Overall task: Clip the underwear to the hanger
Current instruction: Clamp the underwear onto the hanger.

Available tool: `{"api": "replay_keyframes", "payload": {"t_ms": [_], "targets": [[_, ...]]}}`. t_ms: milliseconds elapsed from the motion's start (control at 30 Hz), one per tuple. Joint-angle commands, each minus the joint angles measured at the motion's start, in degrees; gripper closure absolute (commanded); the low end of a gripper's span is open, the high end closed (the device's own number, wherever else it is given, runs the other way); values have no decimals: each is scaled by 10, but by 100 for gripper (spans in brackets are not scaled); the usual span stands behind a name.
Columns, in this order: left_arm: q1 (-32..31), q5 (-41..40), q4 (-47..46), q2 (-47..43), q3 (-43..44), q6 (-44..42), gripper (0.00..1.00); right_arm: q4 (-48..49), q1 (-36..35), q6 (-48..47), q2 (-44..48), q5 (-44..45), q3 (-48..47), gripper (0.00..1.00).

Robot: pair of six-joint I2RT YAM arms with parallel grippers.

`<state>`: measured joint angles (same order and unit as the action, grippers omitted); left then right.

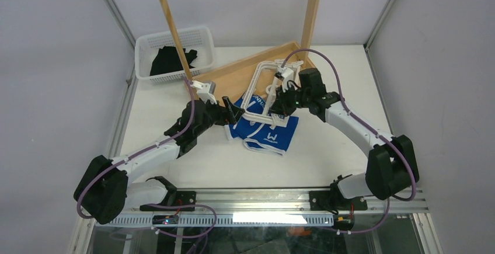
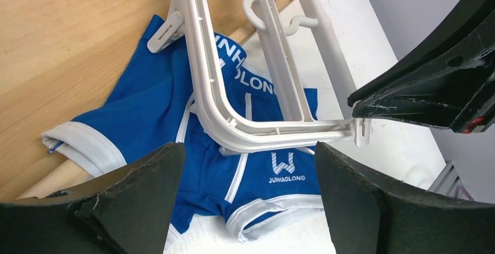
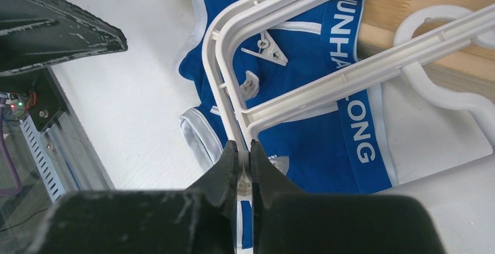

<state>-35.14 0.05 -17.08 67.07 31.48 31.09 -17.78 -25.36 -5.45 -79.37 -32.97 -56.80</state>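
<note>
The bright blue underwear (image 1: 265,132) lies flat on the white table, partly over the edge of the wooden base board. The white hanger (image 1: 262,87) rests tilted above it, and small clips (image 3: 265,49) dangle from its bars. My right gripper (image 3: 244,149) is shut on the hanger's near side rail and holds the frame over the underwear (image 3: 309,143). My left gripper (image 2: 248,152) hovers just left of the underwear (image 2: 280,172), open wide, with nothing between its fingers. The hanger's rounded corner (image 2: 233,128) sits just beyond those fingers. The right gripper's fingers (image 2: 432,90) meet the frame at the right.
A tall wooden rack (image 1: 172,20) stands on a wooden base board (image 1: 245,70) at the back. A white basket (image 1: 146,48) holding a black garment (image 1: 172,60) sits at the back left. Metal frame posts and grey walls close in both sides.
</note>
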Motion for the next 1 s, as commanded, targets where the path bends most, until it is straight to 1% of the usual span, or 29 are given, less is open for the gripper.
{"api": "replay_keyframes", "payload": {"t_ms": [0,233,400,567,733,867,967], "targets": [[6,11,0,10,2,25,17,6,-9,21,-12,-7,-34,100],[6,63,-30,49,-14,33,19,-44,-20,13,-30,20,-69,100],[5,101,-84,83,-21,52,19,-94,-28,6,-49,35,-105,100],[5,135,-136,129,-18,66,19,-136,-49,-3,-64,76,-132,100],[5,165,-209,177,-24,90,18,-133,-58,1,-58,102,-120,100],[5,160,-239,190,-24,108,17,-120,-58,3,-48,110,-97,100],[6,125,-225,160,-31,110,16,-103,-58,8,-39,113,-76,100]]}}
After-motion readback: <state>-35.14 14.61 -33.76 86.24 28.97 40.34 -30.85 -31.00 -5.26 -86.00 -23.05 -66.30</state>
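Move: The open left hand goes for the clip under the hanger's rounded near-left corner, about 5 cm to its right, 1 cm ahead and 6 cm below. The underwear's middle lies about 9 cm right of that hand, level with it in reach and some 13 cm down; the middle of the wooden tray is roughly 14 cm ahead, 6 cm right, about as low. From the right hand, already holding the hanger's near bar, the clip is about 8 cm left, 3 cm ahead and 6 cm lower. The left hand sinks about 7 cm from above the hanger's corner, easing back a little at first and then swinging some 5 cm to the right towards the corner clip, its wide-open fingers tipping down by roughly 15 degrees and turning slightly clockwise as they come in close. Meanwhile the right hand keeps its closed pinch on the near bar and holds the hanger over the underwear, ending about 2 cm lower and rolled some 10 degrees so that its left side dips. ##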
